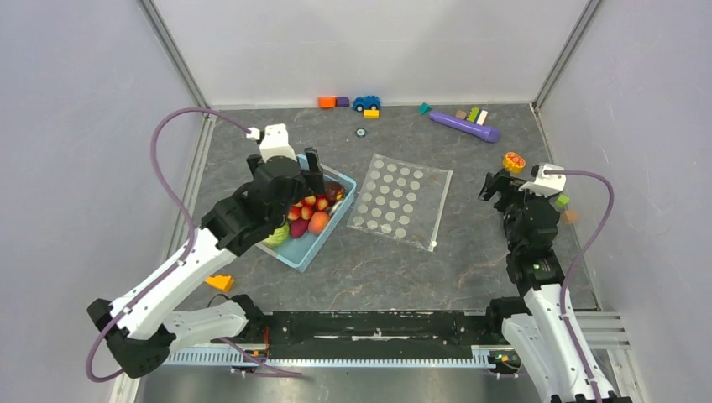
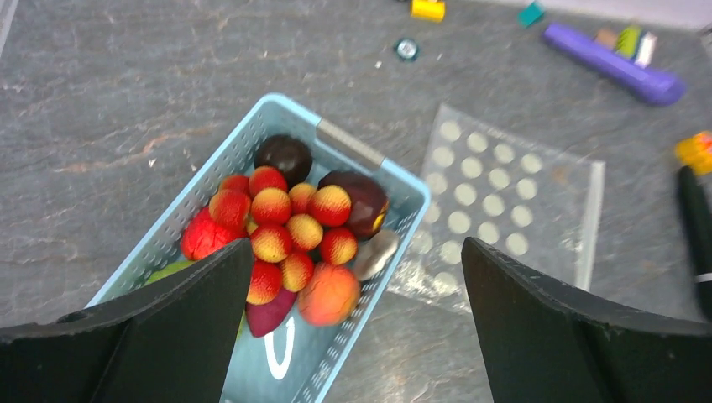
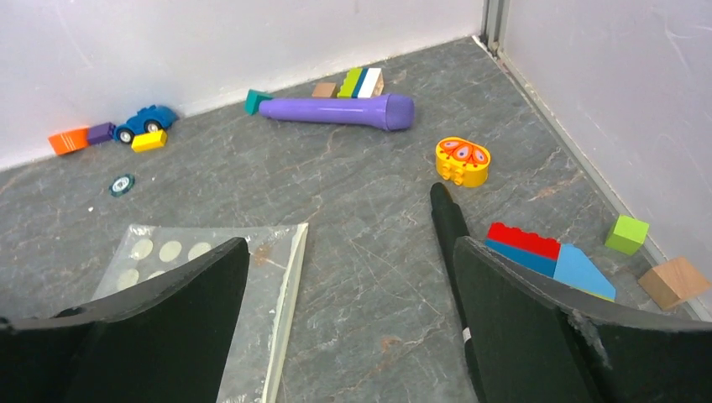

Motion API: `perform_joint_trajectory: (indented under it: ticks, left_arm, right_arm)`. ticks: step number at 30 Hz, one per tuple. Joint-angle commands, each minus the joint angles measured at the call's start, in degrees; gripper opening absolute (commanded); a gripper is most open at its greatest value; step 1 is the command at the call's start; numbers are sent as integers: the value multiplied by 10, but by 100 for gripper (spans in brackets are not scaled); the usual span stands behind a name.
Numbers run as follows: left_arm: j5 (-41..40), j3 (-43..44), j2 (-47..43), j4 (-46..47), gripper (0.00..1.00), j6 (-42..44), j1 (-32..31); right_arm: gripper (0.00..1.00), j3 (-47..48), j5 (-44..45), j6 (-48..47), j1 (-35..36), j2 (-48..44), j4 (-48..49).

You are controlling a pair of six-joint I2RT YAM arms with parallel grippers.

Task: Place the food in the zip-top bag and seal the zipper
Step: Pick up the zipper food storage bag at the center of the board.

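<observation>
The food [image 1: 309, 211] is a heap of small red, orange, maroon and green toy pieces lying in a light blue basket [image 1: 306, 252]. My left gripper [image 1: 313, 166] hangs open above the basket's far end. In the left wrist view the food [image 2: 290, 235] lies between and ahead of the wide-apart fingers of that gripper [image 2: 354, 252]. The zip-top bag [image 1: 401, 200] lies flat and empty to the right of the basket. Its zipper [image 1: 442, 210] runs along its right edge, with a white slider [image 1: 433, 245] at the near end. My right gripper [image 1: 495, 185] is open, right of the bag. In the right wrist view the bag [image 3: 269, 252] and zipper [image 3: 287, 302] lie at lower left of that gripper [image 3: 348, 248].
A purple tube [image 1: 466, 126], a blue toy car [image 1: 366, 102] and small blocks line the back wall. A yellow block [image 3: 463, 161], a black pen [image 3: 449, 218], red and blue blocks [image 3: 537, 248] and cubes [image 3: 630, 233] sit near the right wall. An orange wedge [image 1: 220, 283] lies at front left.
</observation>
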Motion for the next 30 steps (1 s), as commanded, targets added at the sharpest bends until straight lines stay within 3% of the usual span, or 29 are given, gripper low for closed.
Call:
perform_joint_trajectory:
  ticks: [1,10,16,21,26,30]
  left_arm:
    - [-14,-15,22,-20,100,11,0]
    - [101,-39,54,45,100,43,0]
    - [138,-41,63,71,100,53,0]
    - [304,-84,100,183,100,29,0]
    - [504,-60,237,246,100,-6,-1]
    - [544,-54,329,296,100,-22,-1]
  right_arm:
    - [98,-5,-7,-2,-1,2,8]
    - [98,-4,-129,-6,-1,103,22]
    - [98,10,-149,9,0,175,43]
    - [98,2,-179,31,-1,271,92]
    - [98,21,-216,32,0,368,143]
    - [98,26,-295,59,-1,429,218]
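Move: The zip-top bag lies flat at the board's centre, its middle roughly 22 cm right and 9 cm ahead of the left hand, 31 cm below. The food basket sits nearly under that hand, some 6 cm ahead and 28 cm down. From the right hand the bag's middle is about 17 cm left, 6 cm ahead and 24 cm lower; the yellow flower block is 15 cm ahead and 9 cm right, the purple microphone 24 cm ahead and 2 cm left. The bag is approached from both sides with open fingers. The left hand first sinks, then swings right from above the basket to the bag's near side while dropping on, about 18 cm right and 16 cm down in all, turning clockwise and tipping down. The right hand dives some 17 cm, drifting left and a little forward to the zipper edge, tilting down near 30 degrees and turning slightly counter-clockwise. ##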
